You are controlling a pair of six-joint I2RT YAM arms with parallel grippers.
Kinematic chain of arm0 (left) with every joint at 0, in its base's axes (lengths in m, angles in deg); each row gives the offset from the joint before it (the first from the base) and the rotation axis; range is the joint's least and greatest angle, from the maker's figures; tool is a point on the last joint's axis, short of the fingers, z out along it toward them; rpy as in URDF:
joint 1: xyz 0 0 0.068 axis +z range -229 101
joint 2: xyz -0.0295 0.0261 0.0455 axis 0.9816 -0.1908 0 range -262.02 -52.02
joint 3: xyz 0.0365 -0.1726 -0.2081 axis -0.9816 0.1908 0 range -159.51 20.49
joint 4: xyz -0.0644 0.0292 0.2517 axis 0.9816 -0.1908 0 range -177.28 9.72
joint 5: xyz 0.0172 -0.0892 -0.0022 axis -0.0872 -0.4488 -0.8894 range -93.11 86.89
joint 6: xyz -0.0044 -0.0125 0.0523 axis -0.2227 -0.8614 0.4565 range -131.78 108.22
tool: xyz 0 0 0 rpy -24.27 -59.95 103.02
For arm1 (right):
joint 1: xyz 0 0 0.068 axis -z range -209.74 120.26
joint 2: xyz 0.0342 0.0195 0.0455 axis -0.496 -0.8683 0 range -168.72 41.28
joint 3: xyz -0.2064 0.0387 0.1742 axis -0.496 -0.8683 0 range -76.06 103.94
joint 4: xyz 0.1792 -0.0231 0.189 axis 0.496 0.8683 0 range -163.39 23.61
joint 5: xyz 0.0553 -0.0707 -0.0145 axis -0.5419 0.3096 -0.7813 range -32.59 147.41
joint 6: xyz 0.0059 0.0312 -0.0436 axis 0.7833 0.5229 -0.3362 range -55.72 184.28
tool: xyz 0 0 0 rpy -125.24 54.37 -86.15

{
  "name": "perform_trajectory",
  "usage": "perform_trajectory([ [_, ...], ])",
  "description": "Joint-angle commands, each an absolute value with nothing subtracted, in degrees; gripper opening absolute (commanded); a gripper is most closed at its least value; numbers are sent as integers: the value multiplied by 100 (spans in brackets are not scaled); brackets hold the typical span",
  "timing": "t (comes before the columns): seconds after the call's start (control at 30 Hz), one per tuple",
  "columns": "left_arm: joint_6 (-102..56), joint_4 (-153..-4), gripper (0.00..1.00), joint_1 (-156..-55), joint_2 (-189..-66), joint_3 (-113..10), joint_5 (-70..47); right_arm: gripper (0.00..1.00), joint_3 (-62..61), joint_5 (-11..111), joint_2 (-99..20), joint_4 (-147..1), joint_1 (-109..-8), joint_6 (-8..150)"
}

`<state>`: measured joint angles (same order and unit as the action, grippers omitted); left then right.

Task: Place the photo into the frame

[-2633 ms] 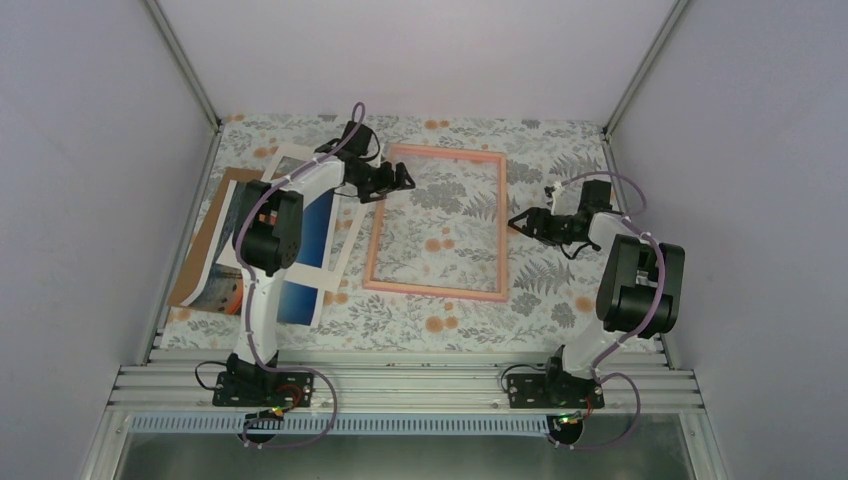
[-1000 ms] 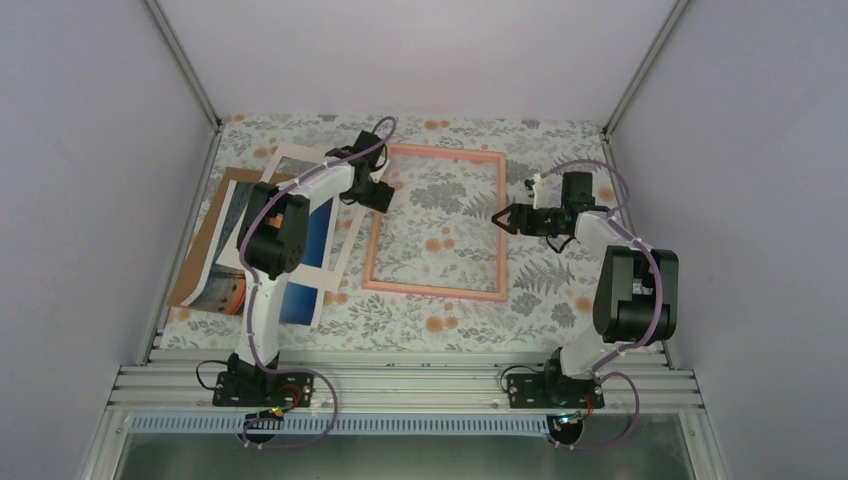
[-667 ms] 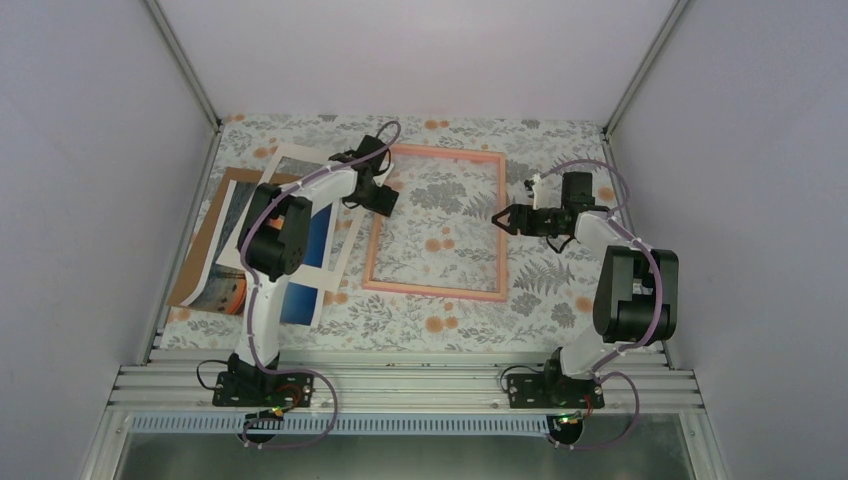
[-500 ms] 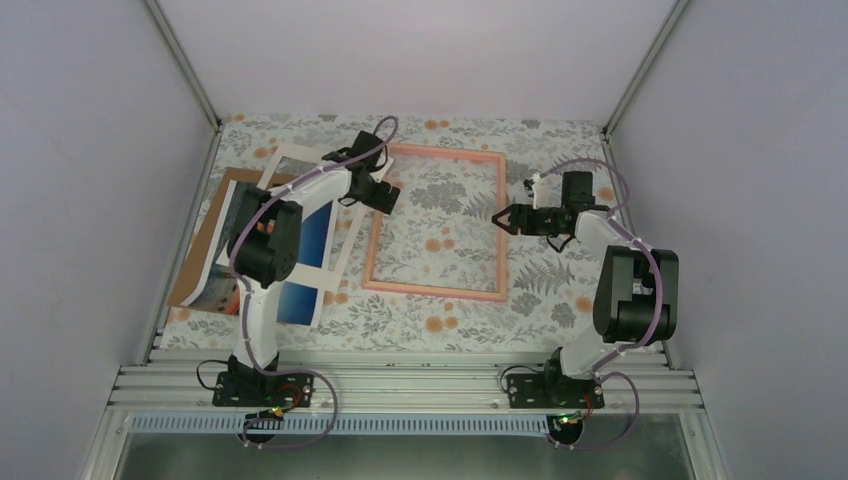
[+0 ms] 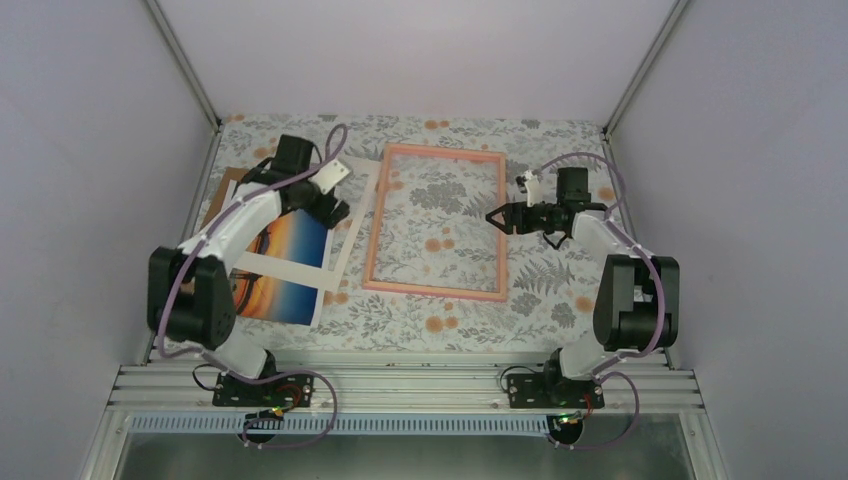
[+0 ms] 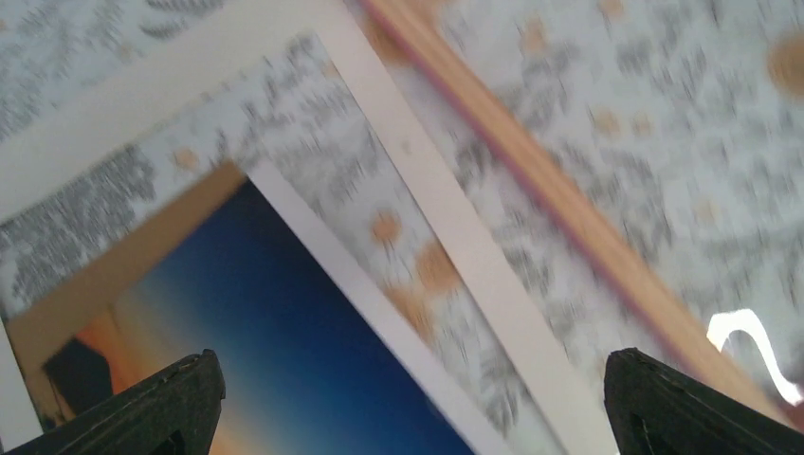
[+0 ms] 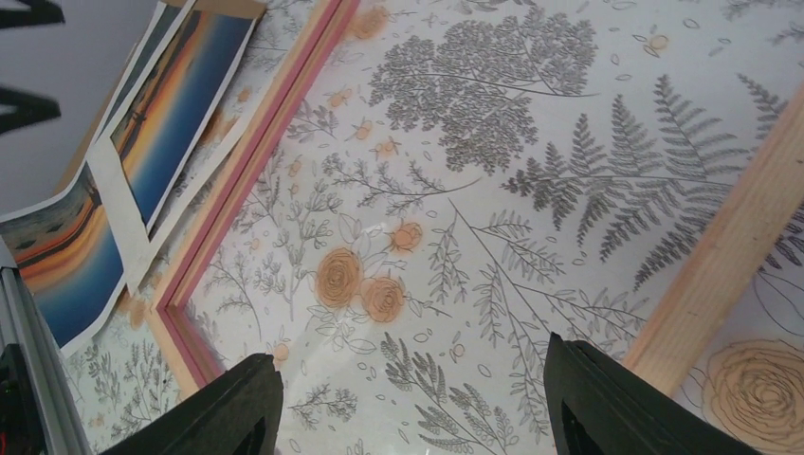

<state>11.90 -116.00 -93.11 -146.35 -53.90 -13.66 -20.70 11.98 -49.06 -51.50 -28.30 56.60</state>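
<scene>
The photo [image 5: 298, 234], an orange sunset with blue sky, lies flat at the table's left, and a white mat [image 5: 347, 236] lies across it. The pink frame [image 5: 436, 289] lies in the middle with only the floral cloth showing inside it. My left gripper [image 5: 336, 212] hovers open over the mat's right side, nothing between its fingers. The left wrist view shows the photo [image 6: 256, 360], the mat [image 6: 474, 256] and the frame's rail [image 6: 559, 213]. My right gripper [image 5: 497, 218] hangs open and holds nothing at the frame's right rail [image 7: 730, 256], with the photo [image 7: 180, 104] beyond.
A brown backing board [image 5: 222, 189] peeks out from under the photo's far left. Pale grey-white walls enclose the table on three sides. An aluminium rail [image 5: 400, 385] with both arm bases runs along the near edge.
My left arm has swung left, from the frame's upper-left corner to above the mat and photo, and its jaws have stayed open. The right gripper has moved a little left and risen.
</scene>
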Motion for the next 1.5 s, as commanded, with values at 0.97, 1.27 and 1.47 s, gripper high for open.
perform_trajectory([
  [0.97,383,-10097,74,-11668,-14484,-2493,2931,70,-2406,2559,-3563,-4740,-2729,5253],
  [1.27,330,-10232,44,-11671,-14958,-2669,3202,69,-2435,2529,-3431,-4757,-2671,5265],
  [1.47,320,-10400,14,-11662,-14701,-2900,3229,69,-2464,2471,-3259,-4745,-2671,5235],
])
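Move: The white mat's right strip, close to its near corner, is about 9 cm back from the left hand, 2 cm to its left and some 13 cm below. The frame's near-left corner is roughly 6 cm to the right of that spot and level with it. The sunset photo's middle lies about 5 cm farther out and 9 cm left of it. From the right hand, that spot on the mat is around 25 cm left, 8 cm back and 11 cm below. The white mat's right strip is what the left hand comes down on: it sweeps back and sinks some 12 cm while its fingertips swing leftward by nearly 40 degrees, then eases forward a little as the wide-open fingers close to about a quarter across the mat's outer edge. The empty right hand first dips left, then drifts right and up over the frame's right rail, its fingers staying part open. ##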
